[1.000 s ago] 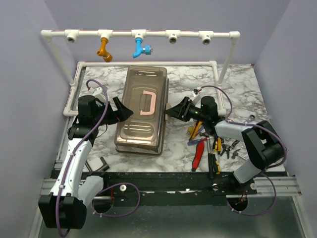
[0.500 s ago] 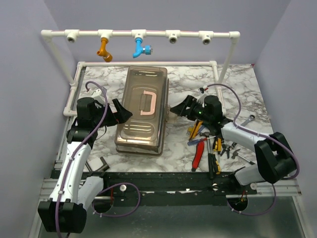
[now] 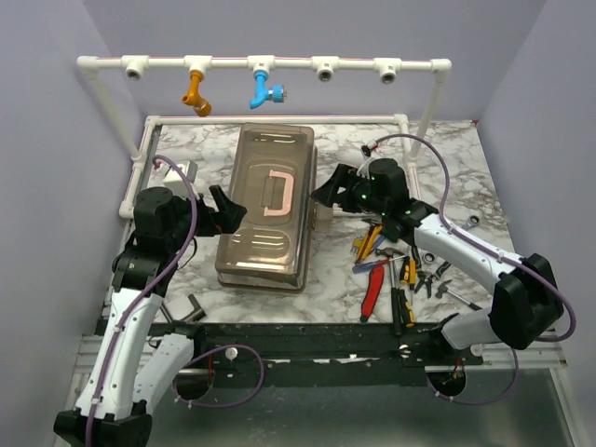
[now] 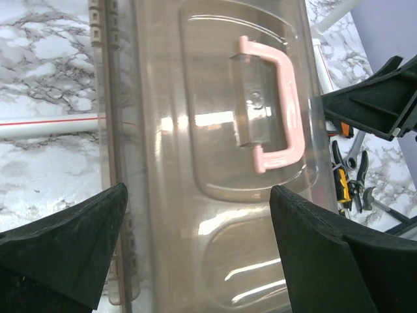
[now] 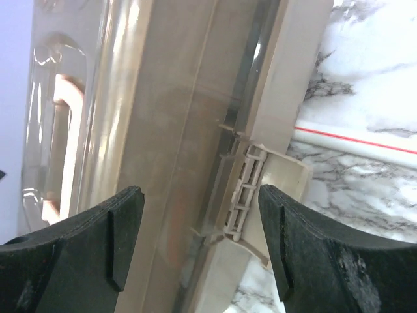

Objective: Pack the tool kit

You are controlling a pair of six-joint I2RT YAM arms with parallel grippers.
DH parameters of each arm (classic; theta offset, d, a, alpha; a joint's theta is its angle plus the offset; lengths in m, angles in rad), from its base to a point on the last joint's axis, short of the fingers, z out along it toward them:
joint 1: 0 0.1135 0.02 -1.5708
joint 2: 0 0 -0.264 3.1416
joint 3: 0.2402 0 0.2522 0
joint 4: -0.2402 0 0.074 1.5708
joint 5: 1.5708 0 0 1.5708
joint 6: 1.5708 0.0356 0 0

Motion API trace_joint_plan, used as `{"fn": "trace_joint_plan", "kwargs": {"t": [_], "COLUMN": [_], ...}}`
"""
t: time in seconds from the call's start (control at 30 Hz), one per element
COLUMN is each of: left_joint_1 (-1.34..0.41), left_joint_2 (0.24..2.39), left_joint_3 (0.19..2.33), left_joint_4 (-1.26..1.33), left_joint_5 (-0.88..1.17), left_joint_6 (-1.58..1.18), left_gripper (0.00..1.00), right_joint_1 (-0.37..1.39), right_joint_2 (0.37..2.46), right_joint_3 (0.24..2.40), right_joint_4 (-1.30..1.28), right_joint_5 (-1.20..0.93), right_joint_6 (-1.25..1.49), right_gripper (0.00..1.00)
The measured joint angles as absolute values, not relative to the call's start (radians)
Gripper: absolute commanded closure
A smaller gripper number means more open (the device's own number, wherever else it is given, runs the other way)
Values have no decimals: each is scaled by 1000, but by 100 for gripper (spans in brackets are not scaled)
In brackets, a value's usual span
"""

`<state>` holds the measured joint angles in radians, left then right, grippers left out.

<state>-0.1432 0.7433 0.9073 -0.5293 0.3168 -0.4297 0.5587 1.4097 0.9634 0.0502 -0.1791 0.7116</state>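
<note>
The tool kit's box [image 3: 268,209] lies lengthwise mid-table, its smoky brown lid [image 4: 195,163] down and the pink handle [image 3: 279,194] on top. My left gripper [image 3: 228,212] hovers at the box's left side, open, and its two black fingers frame the lid [image 4: 199,189]. My right gripper [image 3: 326,194] is open at the box's right side. Between its fingers [image 5: 202,192] a beige latch [image 5: 251,189] sticks out from the box's wall, touching neither. Loose red-, yellow- and black-handled tools [image 3: 391,270] lie in a heap right of the box.
A white pipe frame [image 3: 261,65] with an orange [image 3: 196,93] and a blue fitting [image 3: 265,90] spans the back. A low white pipe rail [image 3: 140,172] runs along the table's back and left edges. A small wrench [image 3: 475,221] lies far right, a dark block [image 3: 193,307] near left.
My right gripper has lifted and shifted toward the back along the box's right side, its jaws wider. The left gripper has stayed open, drawing slightly back to the left.
</note>
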Motion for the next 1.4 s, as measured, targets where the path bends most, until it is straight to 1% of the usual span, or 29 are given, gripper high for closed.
{"fn": "trace_joint_plan", "kwargs": {"t": [0.1,0.2,0.4,0.53,0.57,0.63,0.8,1.07,1.2,1.33,1.4], "left_joint_1": [-242,-389,-551,-577,-580,-584,-603,-634,-635,-632,-613], "left_joint_2": [789,863,989,1093,1124,1178,1287,1408,1433,1431,1410], "left_joint_3": [977,1068,1205,1250,1261,1285,1354,1434,1468,1463,1430], "left_joint_4": [-566,-596,-622,-617,-619,-628,-646,-689,-709,-707,-672], "left_joint_5": [225,114,-1,-12,-13,-16,-15,-9,-8,8,56], "left_joint_6": [-429,-427,-431,-439,-442,-445,-460,-483,-495,-497,-500], "left_gripper": [15,19,22,27,31,33,34,34,35,40,44], "right_joint_1": [623,650,655,655,655,654,654,654,654,654,654], "right_joint_2": [1401,1388,1325,1237,1213,1166,1100,1088,1088,1091,1099], "right_joint_3": [1026,1049,1017,958,944,918,880,849,849,847,847], "right_joint_4": [-24,-64,-121,-135,-138,-144,-149,-166,-166,-165,-160], "right_joint_5": [-108,-50,57,147,165,196,247,268,268,264,256], "right_joint_6": [704,707,725,742,744,750,759,760,760,760,760], "right_gripper": [20,20,20,20,20,20,20,20,21,20,20]}}
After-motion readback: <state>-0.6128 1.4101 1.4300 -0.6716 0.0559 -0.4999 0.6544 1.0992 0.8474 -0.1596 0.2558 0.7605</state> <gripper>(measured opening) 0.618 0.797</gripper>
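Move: The box's pink handle lies about 11 cm to the left hand's right, some 6 cm ahead and 5 cm below it; the open latch on the box's right side is about 21 cm right, 3 cm ahead and 10 cm down. From the right hand the handle is some 9 cm left, 2 cm ahead and 3 cm lower. That latch is 1 cm back, 1 cm right and 8 cm below it, the yellow knife 15 cm right, 1 cm back and 18 cm down. The left hand rises about 4 cm and sweeps across the lid to its right, some 14 cm in all, then reaches forward about 5 cm and sinks to the handle, tipping its fingers down and narrowing them by a third until they are close about the handle's bar, not shut. Meanwhile the right hand, fingers still wide, lifts a little and, after a brief shift left, draws off to the right and slightly back from the box and its latch, turning some 20 degrees clockwise. ##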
